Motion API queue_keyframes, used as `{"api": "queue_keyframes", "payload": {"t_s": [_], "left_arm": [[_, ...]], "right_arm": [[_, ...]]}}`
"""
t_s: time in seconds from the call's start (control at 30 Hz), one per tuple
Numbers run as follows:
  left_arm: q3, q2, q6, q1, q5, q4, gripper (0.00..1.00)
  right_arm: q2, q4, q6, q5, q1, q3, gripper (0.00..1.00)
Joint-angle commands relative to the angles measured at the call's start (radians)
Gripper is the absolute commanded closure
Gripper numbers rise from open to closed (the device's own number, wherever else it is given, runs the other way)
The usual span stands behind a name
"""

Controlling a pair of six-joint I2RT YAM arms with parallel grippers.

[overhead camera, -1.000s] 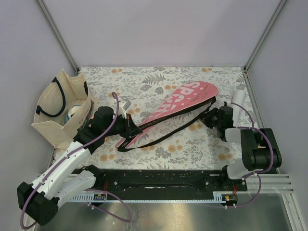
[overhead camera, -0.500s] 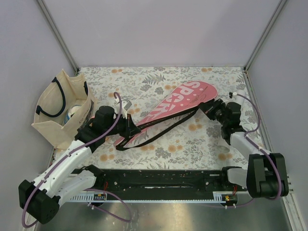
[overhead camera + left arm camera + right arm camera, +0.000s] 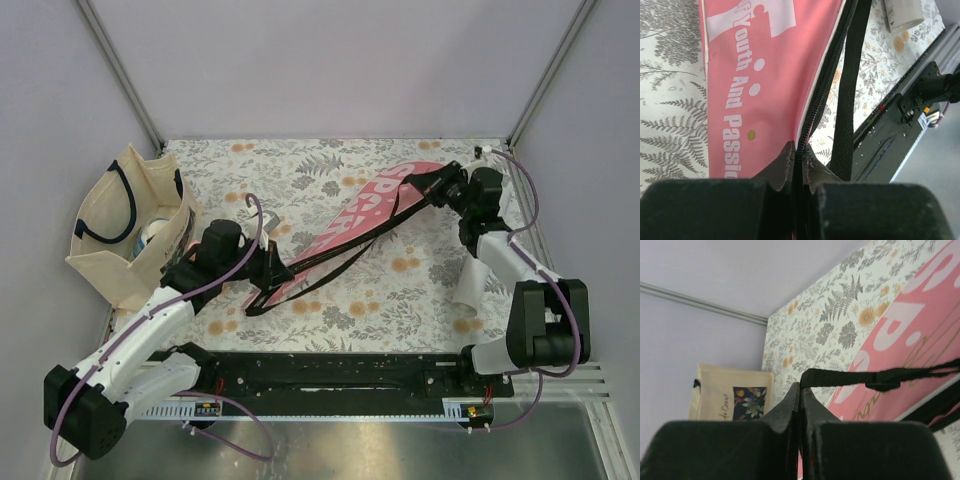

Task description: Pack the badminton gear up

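Observation:
The pink cover [image 3: 362, 217] lettered "SPORT" lies slantwise on the flowered table [image 3: 300, 170]. My left gripper [image 3: 272, 272] is shut on the zipper edge at its narrow end, seen close in the left wrist view, where the jaws [image 3: 799, 150] pinch the black zipper of the cover [image 3: 750, 75]. My right gripper [image 3: 437, 187] is shut on the black strap [image 3: 340, 262] at the cover's wide end and holds it above the table. The strap [image 3: 850, 376] loops right at its tips [image 3: 800, 386]. A white tube [image 3: 467, 285] lies beside the right arm. The rackets are out of view.
A beige tote bag [image 3: 120, 225] with navy handles stands at the left edge, also in the right wrist view as the tote [image 3: 730, 400]. The black base rail [image 3: 330, 370] runs along the near edge. Grey walls close in the far side and both flanks.
The right gripper closed on the strap and rose almost straight up, pulling the strap taut. The cover's wide end shifted with it. The left gripper kept its hold.

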Motion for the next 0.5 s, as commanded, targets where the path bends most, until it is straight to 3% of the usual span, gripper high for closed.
{"api": "queue_keyframes", "payload": {"t_s": [0.0, 0.23, 0.47], "left_arm": [[-0.005, 0.016, 0.003, 0.002, 0.147, 0.075, 1.00], [-0.022, 0.001, -0.095, 0.002, 0.215, 0.180, 1.00], [-0.024, -0.001, -0.190, 0.013, 0.241, 0.224, 1.00]], "right_arm": [[0.068, -0.177, -0.175, -0.032, 0.019, 0.185, 0.99], [0.186, -0.406, -0.302, 0.072, 0.079, 0.321, 0.89], [0.248, -0.643, -0.368, 0.155, 0.087, 0.476, 0.62]]}}
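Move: The racket bag's strap is already pinched in the right hand, which is to bring it over the bag's wide end, some 9 cm farther out, 5 cm left and 17 cm below. From the same hand the white shuttle tube lies about 8 cm back, 21 cm right and 16 cm lower. From the left hand, which holds the bag's narrow end up, the wide end is roughly 32 cm ahead, 36 cm right and 12 cm below. The strap is carried a little farther forward over the bag, then lowered about 6 cm while drifting slightly left, as the right wrist tips down and rolls its left side lower by some 20 degrees. Its fingers part partway during the descent, with the strap still across their tips. The left hand keeps its pinch on the zip edge, easing about 2 cm right and slightly back and up. ##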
